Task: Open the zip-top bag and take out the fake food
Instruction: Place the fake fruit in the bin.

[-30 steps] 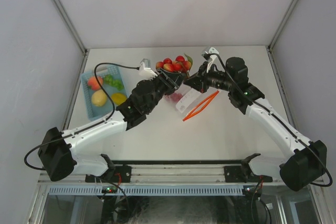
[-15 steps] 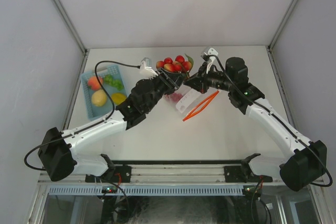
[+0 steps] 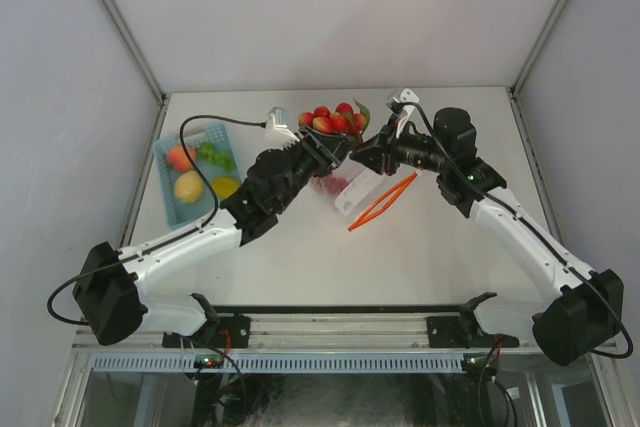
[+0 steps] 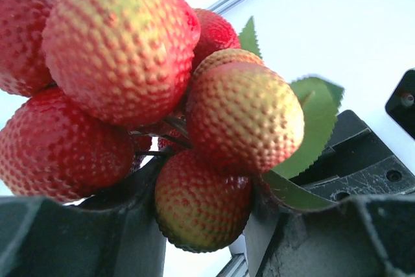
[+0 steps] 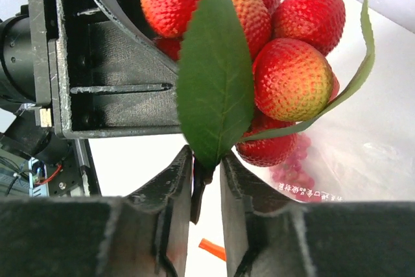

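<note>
The fake food in play is a bunch of bumpy red fruits [image 3: 332, 121] with green leaves, raised above the table's back middle. My left gripper [image 3: 334, 147] is shut on it; in the left wrist view one fruit [image 4: 198, 209] is wedged between the dark fingers [image 4: 78, 238]. My right gripper [image 3: 368, 153] meets the bunch from the right. Its jaws [image 5: 206, 180] stand slightly open around the dark stem under a leaf [image 5: 217, 76], with a gap on one side. The zip-top bag [image 3: 350, 190] lies flat below, a pair of orange tongs [image 3: 384, 201] to its right, pink pieces [image 5: 292, 167] inside.
A light-blue slotted basket [image 3: 168, 203] at the table's left holds a peach-coloured fruit [image 3: 181, 157], green grapes [image 3: 214, 155] and two yellow fruits [image 3: 190, 186]. Grey walls close in on both sides and at the back. Both forearms reach in from the table's front corners.
My right gripper's jaws have parted a little from the stem they were shut on. The fruit bunch and both arms have barely shifted.
</note>
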Available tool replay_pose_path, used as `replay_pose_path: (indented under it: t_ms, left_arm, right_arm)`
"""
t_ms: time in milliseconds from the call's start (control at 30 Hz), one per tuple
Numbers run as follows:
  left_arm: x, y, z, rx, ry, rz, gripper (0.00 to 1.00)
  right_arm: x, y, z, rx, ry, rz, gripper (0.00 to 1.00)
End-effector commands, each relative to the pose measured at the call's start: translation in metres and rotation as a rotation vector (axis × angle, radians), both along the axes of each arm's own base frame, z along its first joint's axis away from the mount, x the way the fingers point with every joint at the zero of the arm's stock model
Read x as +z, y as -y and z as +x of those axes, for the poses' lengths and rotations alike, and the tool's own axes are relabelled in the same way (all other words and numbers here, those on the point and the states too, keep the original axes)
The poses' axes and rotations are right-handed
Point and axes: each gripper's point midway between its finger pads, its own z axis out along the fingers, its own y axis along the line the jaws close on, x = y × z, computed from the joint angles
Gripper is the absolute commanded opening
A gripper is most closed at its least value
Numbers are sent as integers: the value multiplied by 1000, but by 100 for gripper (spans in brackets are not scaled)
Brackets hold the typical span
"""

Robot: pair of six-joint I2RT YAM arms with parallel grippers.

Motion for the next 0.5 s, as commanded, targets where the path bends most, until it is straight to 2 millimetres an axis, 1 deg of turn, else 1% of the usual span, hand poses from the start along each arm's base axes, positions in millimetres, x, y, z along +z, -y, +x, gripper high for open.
replay_pose_path:
  t_ms: [0, 133, 200, 267, 400, 467]
  left_arm:
    - [38, -5, -2, -5, 71, -123, 0]
    - [38, -15, 0, 22, 70, -144, 0]
    - [40, -22, 1, 35, 75, -154, 0]
    - [37, -29, 3, 50, 74, -159, 0]
    - [34, -46, 5, 81, 77, -166, 0]
    - [35, -57, 6, 101, 84, -169, 0]
  right_arm:
    - [34, 2, -5, 11, 76, 58, 24]
    - [33, 2, -6, 16, 76, 55, 38]
    - [34, 2, -7, 24, 78, 56, 43]
    - [34, 1, -8, 34, 77, 58, 48]
    - [39, 1, -13, 57, 76, 74, 58]
    - [44, 2, -16, 85, 83, 94, 61]
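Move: Blue bin: roughly 40 cm to the left hand's left, 9 cm farther out and 25 cm below it; that hand already grips the lychee bunch, whose middle is some 6 cm ahead of its fingers. The yellow fruit in the bin's near right part is about 32 cm left, 6 cm ahead. The zip-top bag lies some 27 cm below, about 5 cm ahead and 3 cm right. From the right hand, whose fingertips are at the stem, the bunch is roughly 7 cm ahead, 4 cm left. Opening its fingers to more than half wide, the right hand lets go of the bunch's stem and otherwise stays nearly in place. The left hand keeps its grip on the lychees, barely shifts at first, then carries them about 3 cm left and 1 cm forward, speeding up towards the bin and away from the right fingers, with hardly any wrist turn. ##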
